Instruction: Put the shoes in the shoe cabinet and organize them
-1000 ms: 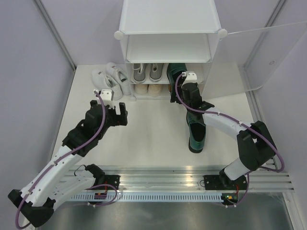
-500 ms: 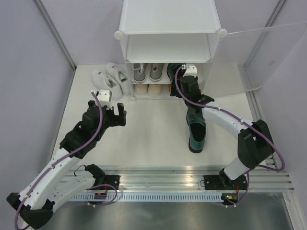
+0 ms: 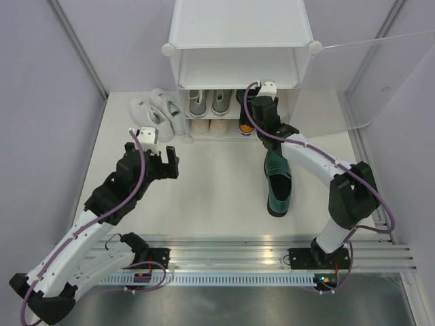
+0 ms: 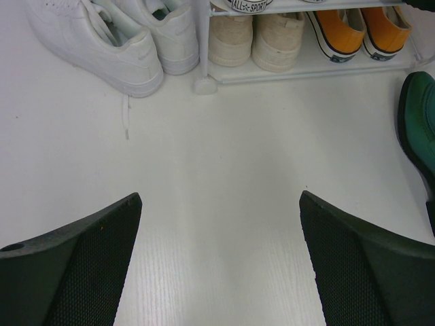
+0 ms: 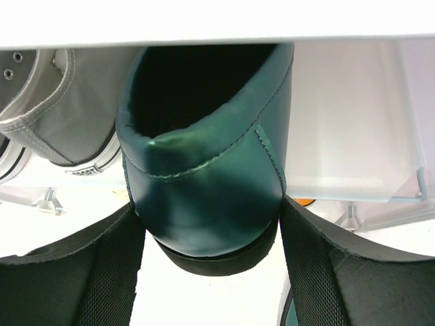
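The white shoe cabinet (image 3: 241, 51) stands at the back with its frosted door (image 3: 380, 75) swung open to the right. My right gripper (image 3: 256, 103) reaches into the middle shelf, shut on the heel of a glossy dark green shoe (image 5: 204, 170); both pads touch its sides. Its mate (image 3: 279, 187) lies on the table. Grey lace-ups (image 3: 207, 102) share that shelf. A cream pair (image 4: 255, 44) and an orange pair (image 4: 360, 30) sit on the bottom shelf. White sneakers (image 4: 115, 41) lie on the table left of the cabinet. My left gripper (image 4: 221, 204) hovers open over bare table.
Lilac walls close in the table on the left, back and right. The open door (image 3: 380, 75) juts out on the right side. A metal rail (image 3: 258, 255) with both arm bases runs along the near edge.
My right gripper has pushed forward, carrying the green shoe from in front of the cabinet into the middle shelf. The left arm has barely moved.
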You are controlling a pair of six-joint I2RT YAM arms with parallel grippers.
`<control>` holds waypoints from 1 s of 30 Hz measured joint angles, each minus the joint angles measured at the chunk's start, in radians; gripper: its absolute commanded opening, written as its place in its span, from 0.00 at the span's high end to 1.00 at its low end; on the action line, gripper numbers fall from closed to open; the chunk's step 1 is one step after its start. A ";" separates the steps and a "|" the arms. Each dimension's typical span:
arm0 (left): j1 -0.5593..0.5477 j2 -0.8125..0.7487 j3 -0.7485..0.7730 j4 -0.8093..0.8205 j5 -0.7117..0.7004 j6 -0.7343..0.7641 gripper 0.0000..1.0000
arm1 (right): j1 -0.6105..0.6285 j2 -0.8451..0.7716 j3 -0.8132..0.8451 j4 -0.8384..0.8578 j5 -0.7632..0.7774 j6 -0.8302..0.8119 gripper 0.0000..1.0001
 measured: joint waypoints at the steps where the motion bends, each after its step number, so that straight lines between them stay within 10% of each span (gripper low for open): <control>1: 0.000 0.000 0.000 0.000 0.000 0.000 0.00 | 0.000 0.008 0.004 0.003 0.003 -0.001 0.99; 30: 0.000 -0.011 0.000 0.000 0.008 0.001 0.00 | -0.042 0.165 0.034 0.188 0.011 -0.035 0.99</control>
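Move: The right hand holds one green shoe by its heel. The free spot it is bound for on the middle shelf is centred roughly 14 cm ahead and 4 cm below. The nearer grey shoe stands there about 10 cm to the left, equally deep; an orange shoe sits almost underneath that spot, some 16 cm below the hand. The other green shoe is on the table about 15 cm back and 11 cm right. From the idle left hand the spot lies around 35 cm ahead, 28 cm right, 8 cm lower. Forward and somewhat down, at a steady easy pace, the right hand takes the green shoe about 5 cm deeper into the middle compartment and 3 cm lower, beside the grey shoes and in under the shelf above. The fingers keep their hold on the heel, and the wrist hardly turns. ##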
